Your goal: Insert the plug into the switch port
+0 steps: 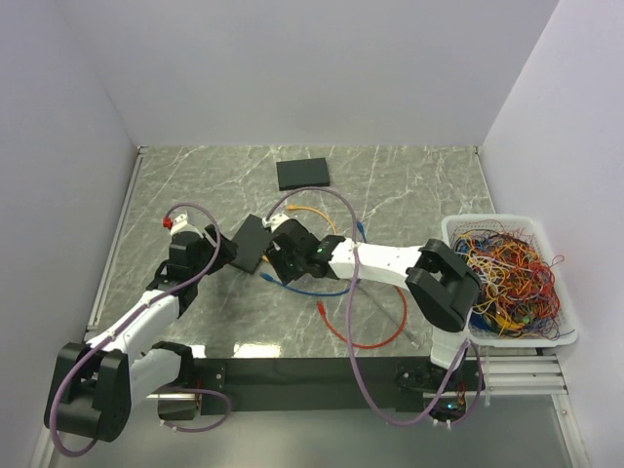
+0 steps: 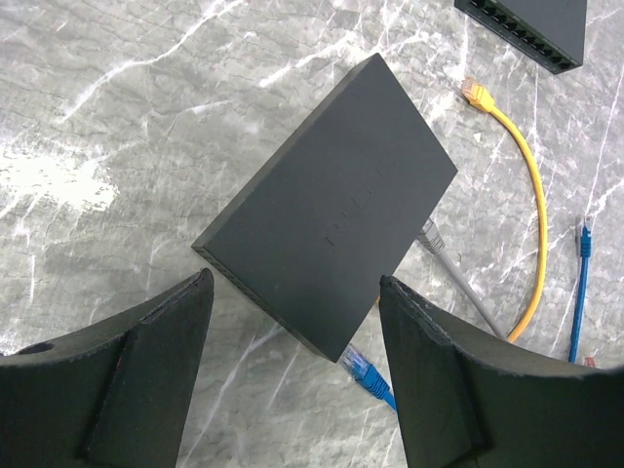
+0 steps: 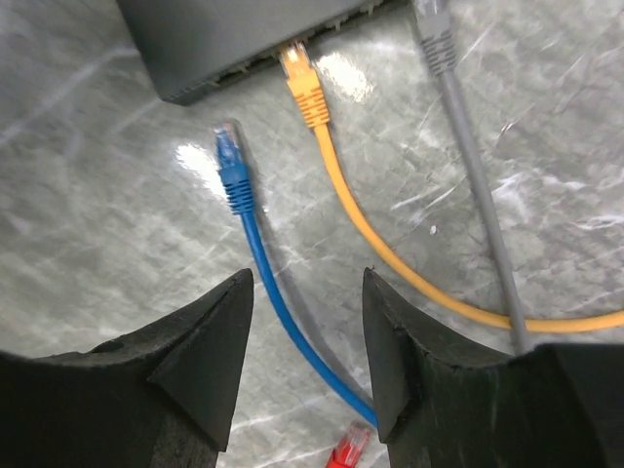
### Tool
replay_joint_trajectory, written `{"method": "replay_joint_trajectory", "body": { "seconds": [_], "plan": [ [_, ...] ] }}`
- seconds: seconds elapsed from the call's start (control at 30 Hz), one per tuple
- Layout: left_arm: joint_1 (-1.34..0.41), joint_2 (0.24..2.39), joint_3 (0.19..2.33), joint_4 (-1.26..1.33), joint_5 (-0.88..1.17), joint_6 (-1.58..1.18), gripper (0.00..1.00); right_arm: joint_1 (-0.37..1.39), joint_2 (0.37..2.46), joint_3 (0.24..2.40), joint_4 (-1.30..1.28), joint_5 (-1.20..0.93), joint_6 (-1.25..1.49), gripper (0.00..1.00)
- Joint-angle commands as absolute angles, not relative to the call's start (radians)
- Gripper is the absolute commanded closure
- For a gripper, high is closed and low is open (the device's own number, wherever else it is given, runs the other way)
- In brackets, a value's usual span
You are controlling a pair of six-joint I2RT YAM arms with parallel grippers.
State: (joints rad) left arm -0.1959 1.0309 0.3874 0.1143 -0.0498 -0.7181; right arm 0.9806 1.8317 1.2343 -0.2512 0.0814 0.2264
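Observation:
The black switch lies flat at mid-table, its port row facing the right gripper. A blue plug rests on the marble just short of that row; it also shows at the switch's corner. My right gripper hangs open low over the blue cable, which runs between the fingers untouched. A yellow plug has its tip at a port, and whether it is seated I cannot tell. My left gripper is open, its fingers straddling the switch's near corner without touching.
A grey plug lies at the switch's port side, and a red plug is near the right fingers. A second black switch sits farther back. A white basket full of tangled cables stands at the right.

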Motion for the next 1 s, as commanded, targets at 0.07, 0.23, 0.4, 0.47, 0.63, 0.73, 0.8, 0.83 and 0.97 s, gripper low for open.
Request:
{"method": "replay_joint_trajectory", "body": {
  "seconds": [0.07, 0.23, 0.4, 0.47, 0.63, 0.73, 0.8, 0.83, 0.97],
  "plan": [
    [-0.189, 1.029, 0.387, 0.15, -0.032, -0.701, 0.26, 1.002, 1.881, 1.279, -0.25, 0.092, 0.206, 0.44],
    [-0.187, 1.019, 0.38, 0.153, -0.034, -0.703, 0.25, 1.005, 1.914, 1.296, -0.255, 0.077, 0.209, 0.45],
    [-0.186, 1.028, 0.382, 0.156, -0.031, -0.703, 0.26, 1.011, 1.931, 1.302, -0.253, 0.06, 0.21, 0.46],
    [-0.186, 1.029, 0.382, 0.158, -0.031, -0.703, 0.26, 1.012, 1.942, 1.31, -0.252, 0.057, 0.21, 0.46],
    [-0.186, 1.028, 0.382, 0.158, -0.031, -0.703, 0.26, 1.012, 1.967, 1.318, -0.233, 0.032, 0.221, 0.47],
    [-0.186, 1.026, 0.38, 0.158, -0.032, -0.703, 0.25, 1.011, 1.993, 1.342, -0.236, 0.014, 0.224, 0.48],
    [-0.186, 1.026, 0.38, 0.16, -0.031, -0.703, 0.26, 1.011, 2.013, 1.351, -0.238, 0.011, 0.229, 0.48],
    [-0.186, 1.025, 0.38, 0.16, -0.031, -0.703, 0.26, 1.014, 2.016, 1.359, -0.235, 0.011, 0.23, 0.48],
    [-0.186, 1.025, 0.38, 0.16, -0.029, -0.703, 0.26, 1.012, 2.04, 1.382, -0.239, 0.011, 0.233, 0.49]
  ]
}}
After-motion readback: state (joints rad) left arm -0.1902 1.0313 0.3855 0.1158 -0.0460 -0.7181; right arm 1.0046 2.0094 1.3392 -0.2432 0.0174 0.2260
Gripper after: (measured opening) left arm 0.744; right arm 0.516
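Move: The blue plug lies on the table about 5 cm to the right hand's left, level with it fore and aft, and 6 cm below. The yellow plug at the switch's edge is roughly 4 cm ahead and 5 cm left, the switch's middle some 8 cm ahead and 8 cm left, and the red plug about 6 cm back and 7 cm right. From the left hand, the blue plug is some 6 cm right, 4 cm back and 8 cm below. Towards the loose blue plug, the right hand first sinks about 3.5 cm almost straight down, then shifts some 3 cm left, still easing slightly lower, and ends just above the blue cable. Its fingers stay half open, pointing forward-left and down with hardly any turn, and aren't yet closed on anything. ##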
